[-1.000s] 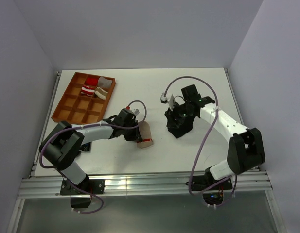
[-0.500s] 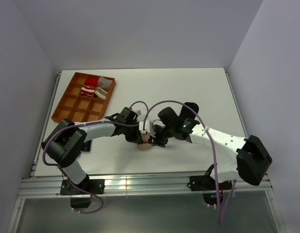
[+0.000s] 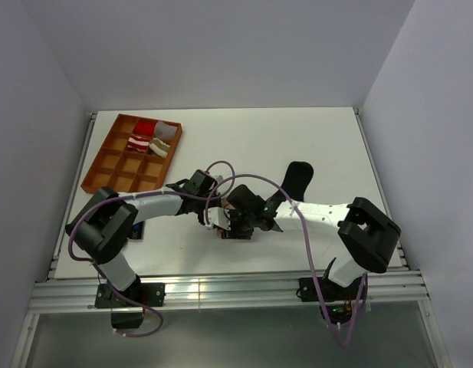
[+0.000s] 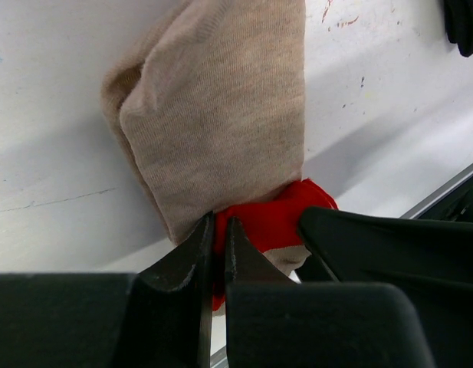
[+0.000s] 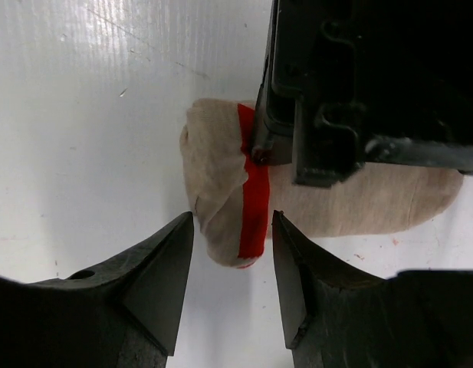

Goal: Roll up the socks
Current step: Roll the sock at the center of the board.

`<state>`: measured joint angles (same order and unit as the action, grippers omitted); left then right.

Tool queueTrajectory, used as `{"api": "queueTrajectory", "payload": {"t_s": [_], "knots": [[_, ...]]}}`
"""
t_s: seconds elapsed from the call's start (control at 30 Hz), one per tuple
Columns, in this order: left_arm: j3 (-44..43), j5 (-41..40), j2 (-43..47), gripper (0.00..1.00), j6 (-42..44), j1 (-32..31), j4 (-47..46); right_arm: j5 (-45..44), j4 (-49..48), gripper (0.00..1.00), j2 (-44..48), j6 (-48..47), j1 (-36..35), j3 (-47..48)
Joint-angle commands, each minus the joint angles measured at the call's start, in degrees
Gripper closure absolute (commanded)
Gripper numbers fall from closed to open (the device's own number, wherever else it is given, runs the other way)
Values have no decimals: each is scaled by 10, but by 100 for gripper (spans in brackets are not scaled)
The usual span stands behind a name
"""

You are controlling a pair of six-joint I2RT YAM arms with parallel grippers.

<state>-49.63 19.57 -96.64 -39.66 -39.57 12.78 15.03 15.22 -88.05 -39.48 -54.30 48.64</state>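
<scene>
The beige sock lies flat on the white table, its red end folded over. My left gripper is shut on that red end. In the right wrist view, the right gripper is open, its fingertips on either side of the sock's rolled end with its red band, not touching it. From above, both grippers meet over the sock and hide most of it. The black sock lies apart, behind the right arm.
An orange divided tray sits at the back left, holding red, grey, beige and red-and-white striped bundles in its far cells. The table's front rail runs close below the grippers. Purple cables loop over both arms.
The right arm swung left from the black sock to the beige sock, ending with open jaws at its rolled end. The left gripper stayed shut on the sock, which now looks shorter.
</scene>
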Motion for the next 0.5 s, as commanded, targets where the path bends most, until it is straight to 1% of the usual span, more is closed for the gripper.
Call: {"api": "queueTrajectory", "payload": {"t_s": [0.0,0.17,0.23,0.3,0.4,0.43,0.47], "knots": [[9,-7,-21,99,20,-4,38,-27,-29,47,-11,-8,-12,19],[7,1,-28,99,15,-4,26,-41,-29,48,-31,-8,-24,17],[8,5,-31,99,13,-3,17,-46,-22,52,-35,-6,-25,22],[10,13,-35,98,6,-3,9,-54,-20,53,-39,-2,-25,25],[13,15,-35,95,-6,-2,-3,-54,13,65,-52,5,-26,46],[15,17,-32,92,-11,0,-8,-53,23,71,-55,7,-26,48],[19,20,-28,90,-25,2,-24,-49,27,73,-56,8,-24,48]]}}
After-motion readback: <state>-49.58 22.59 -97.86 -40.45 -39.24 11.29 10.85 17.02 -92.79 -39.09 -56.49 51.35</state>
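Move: The rolled red-and-beige cuff of the sock lies about 3 cm below my open right hand and 2 cm to its left, neither ahead nor back. The sock's flat part starts just beyond the roll, its middle some 7 cm ahead and 2 cm left of that hand. The black sock is about 13 cm ahead and 17 cm right. My left fingers already pinch the red cuff; the roll's middle is roughly 1 cm back and 2 cm right of them, level. I sink my right hand the last 1.5 cm or so with its fingers astride the near end of the roll, tipping about 5 degrees, then shut them from half open to about a third, pinching the rolled cloth between them. My left hand keeps its pinch on the red cuff and stays almost in place, easing just half a centimetre to the right. ##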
